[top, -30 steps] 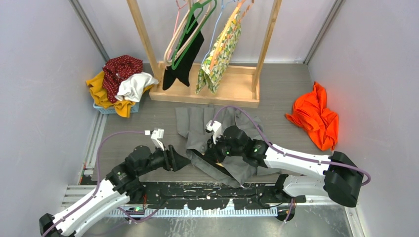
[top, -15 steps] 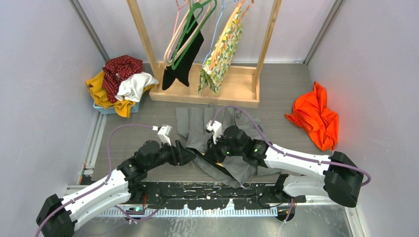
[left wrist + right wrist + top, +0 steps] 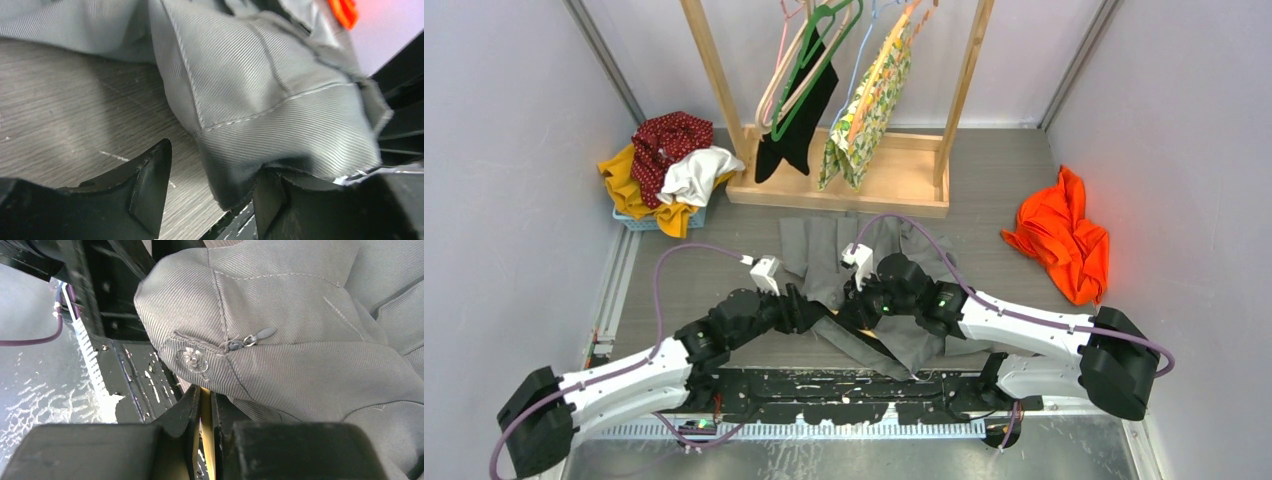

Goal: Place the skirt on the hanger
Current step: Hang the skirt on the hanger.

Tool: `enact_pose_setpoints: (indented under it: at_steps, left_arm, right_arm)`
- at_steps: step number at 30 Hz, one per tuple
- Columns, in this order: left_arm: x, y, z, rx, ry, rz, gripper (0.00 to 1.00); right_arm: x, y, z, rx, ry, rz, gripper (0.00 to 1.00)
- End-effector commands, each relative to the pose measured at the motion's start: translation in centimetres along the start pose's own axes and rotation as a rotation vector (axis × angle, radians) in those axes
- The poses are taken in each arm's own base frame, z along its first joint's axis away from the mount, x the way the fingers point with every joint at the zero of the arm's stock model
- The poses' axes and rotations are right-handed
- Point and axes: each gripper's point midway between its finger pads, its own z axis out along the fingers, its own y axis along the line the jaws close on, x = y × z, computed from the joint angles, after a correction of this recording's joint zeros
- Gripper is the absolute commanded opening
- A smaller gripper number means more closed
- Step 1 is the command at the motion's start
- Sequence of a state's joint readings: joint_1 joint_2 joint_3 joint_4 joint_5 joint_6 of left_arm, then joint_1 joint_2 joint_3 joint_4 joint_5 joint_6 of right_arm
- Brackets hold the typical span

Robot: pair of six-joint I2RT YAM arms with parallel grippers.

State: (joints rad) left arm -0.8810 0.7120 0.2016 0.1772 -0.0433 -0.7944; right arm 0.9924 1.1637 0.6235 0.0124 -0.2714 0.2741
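The grey skirt lies crumpled on the table in front of the arms. Its waistband corner, with a clear button and a zip pull, bulges up over my right gripper. That gripper is shut on a thin yellow strip of the hanger; the rest of the hanger is hidden inside the skirt. My left gripper is open, and a hemmed fold of the skirt hangs between its jaws, resting on the right finger. From above, the left gripper and the right gripper nearly meet.
A wooden rack stands behind the skirt with hangers, a black garment and a floral one. An orange cloth lies at right. A basket of clothes sits at left. The black base plate runs along the near edge.
My left arm has swung right and forward, so its open jaws now straddle the skirt's near corner. The right arm and the skirt have not visibly moved.
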Motion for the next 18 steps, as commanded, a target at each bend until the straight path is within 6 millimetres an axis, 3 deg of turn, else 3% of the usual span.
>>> enact_pose_setpoints:
  at_steps: [1, 7, 10, 14, 18]
  left_arm:
    - [-2.7, -1.2, 1.4, -0.009, -0.113, 0.059, 0.56]
    - [-4.9, -1.8, 2.0, -0.042, -0.208, 0.081, 0.46]
    - [-6.4, -1.8, 1.8, -0.077, -0.268, 0.086, 0.32]
    - [-7.7, -1.6, 1.5, -0.127, -0.323, 0.082, 0.05]
    - [-7.8, -1.2, 1.1, -0.192, -0.307, 0.091, 0.0]
  right_arm:
    - [-4.1, 1.9, -0.7, -0.057, -0.107, -0.006, 0.01]
    - [-3.9, 2.0, -0.8, -0.062, -0.095, 0.004, 0.01]
    - [-3.5, 2.0, -0.8, -0.061, -0.082, 0.016, 0.01]
    - [-3.0, 1.6, -1.0, -0.037, -0.073, 0.038, 0.01]
    - [-2.5, 0.5, -1.4, 0.027, -0.059, 0.042, 0.01]
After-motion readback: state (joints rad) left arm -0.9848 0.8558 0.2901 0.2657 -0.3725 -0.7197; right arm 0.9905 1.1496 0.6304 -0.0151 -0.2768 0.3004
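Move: The near edge of the grey skirt's waistband, at its left end, is almost at the open left fingers: about 2 cm ahead, 1 cm right and level. The yellow hanger, where the right fingers grip it, sits some 7 cm right of the left hand and 2 cm back. The skirt's pleated body spreads roughly 10 cm ahead, 9 cm right and 7 cm below. From the right hand, that waistband edge is about 8 cm left and 4 cm ahead. Dip the left gripper about 2 cm beside the waistband edge, then carry it forward and up, ending some 4 cm farther out and 2 cm above its start. Shut the fingers fully on the waistband cloth while rising, turning the hand about 10 degrees counter-clockwise and tipping the fingers up a little. Keep the right gripper still, holding the hanger. ##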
